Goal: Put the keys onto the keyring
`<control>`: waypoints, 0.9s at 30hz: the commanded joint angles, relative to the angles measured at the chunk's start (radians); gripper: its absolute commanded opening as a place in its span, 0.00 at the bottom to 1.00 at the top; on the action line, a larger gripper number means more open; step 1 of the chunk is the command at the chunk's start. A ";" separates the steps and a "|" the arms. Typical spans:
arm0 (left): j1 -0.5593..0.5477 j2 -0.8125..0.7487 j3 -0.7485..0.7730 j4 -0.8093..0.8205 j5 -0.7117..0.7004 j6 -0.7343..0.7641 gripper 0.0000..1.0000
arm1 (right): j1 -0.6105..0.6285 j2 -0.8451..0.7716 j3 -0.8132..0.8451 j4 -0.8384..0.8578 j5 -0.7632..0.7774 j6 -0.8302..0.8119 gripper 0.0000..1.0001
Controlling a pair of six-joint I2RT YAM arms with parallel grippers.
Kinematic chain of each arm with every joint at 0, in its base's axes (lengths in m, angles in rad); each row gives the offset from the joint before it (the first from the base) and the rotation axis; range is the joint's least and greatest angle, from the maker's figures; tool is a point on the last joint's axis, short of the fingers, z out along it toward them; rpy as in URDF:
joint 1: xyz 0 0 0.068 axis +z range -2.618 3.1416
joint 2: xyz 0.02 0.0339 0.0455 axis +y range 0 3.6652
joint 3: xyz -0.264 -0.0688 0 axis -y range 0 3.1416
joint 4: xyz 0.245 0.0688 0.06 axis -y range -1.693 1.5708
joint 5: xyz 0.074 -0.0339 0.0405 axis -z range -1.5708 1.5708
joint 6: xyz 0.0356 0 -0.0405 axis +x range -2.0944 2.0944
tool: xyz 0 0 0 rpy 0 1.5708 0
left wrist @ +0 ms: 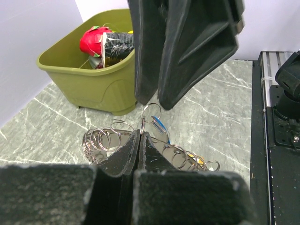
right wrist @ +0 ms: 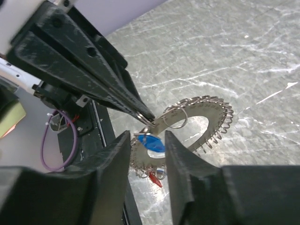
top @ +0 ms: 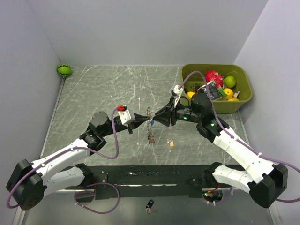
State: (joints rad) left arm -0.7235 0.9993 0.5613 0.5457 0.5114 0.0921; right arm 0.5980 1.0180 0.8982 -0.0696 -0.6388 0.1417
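The keyring (top: pixel 150 129), a flat grey metal ring edged with many small wire loops, hangs on edge above the table's middle. My left gripper (top: pixel 145 121) is shut on its rim; its tips (left wrist: pixel 140 136) pinch the plate of the keyring (left wrist: pixel 101 140). A blue-headed key (right wrist: pixel 152 142) hangs from the keyring (right wrist: pixel 213 112), and a red key (right wrist: pixel 155 179) dangles lower down. My right gripper (right wrist: pixel 146 140) stands open around the blue key, one finger on each side of it. A brass key (top: pixel 171 143) lies on the table below the ring.
An olive bin (top: pixel 246 91) of toy fruit stands at the back right. A green ball (top: pixel 64 70) rests in the back left corner. A small black fob (top: pixel 149 205) lies on the near shelf between the arm bases.
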 commanded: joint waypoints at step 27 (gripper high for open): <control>-0.004 -0.028 0.017 0.160 0.047 -0.031 0.01 | 0.009 0.040 -0.007 0.065 0.004 0.018 0.00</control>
State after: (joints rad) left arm -0.7231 0.9981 0.5667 0.5720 0.5224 0.0830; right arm 0.5999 1.0389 0.8951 -0.0463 -0.6231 0.1642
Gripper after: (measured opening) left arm 0.023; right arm 0.008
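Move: Just in front of the right fingertips, about 1 cm to that hand's left and 1 cm lower, is the small ring carrying the blue key; the keyring's middle lies some 2 cm left, 2 cm back and 4 cm lower than the right hand. The yellow key is on the table, about 7 cm back, 7 cm right and 20 cm below. From the left hand, the small ring is about 1 cm right and 1 cm lower. Right hand eases about 0.5 cm forward and shuts on the blue key's small ring; left keeps its pinch. ##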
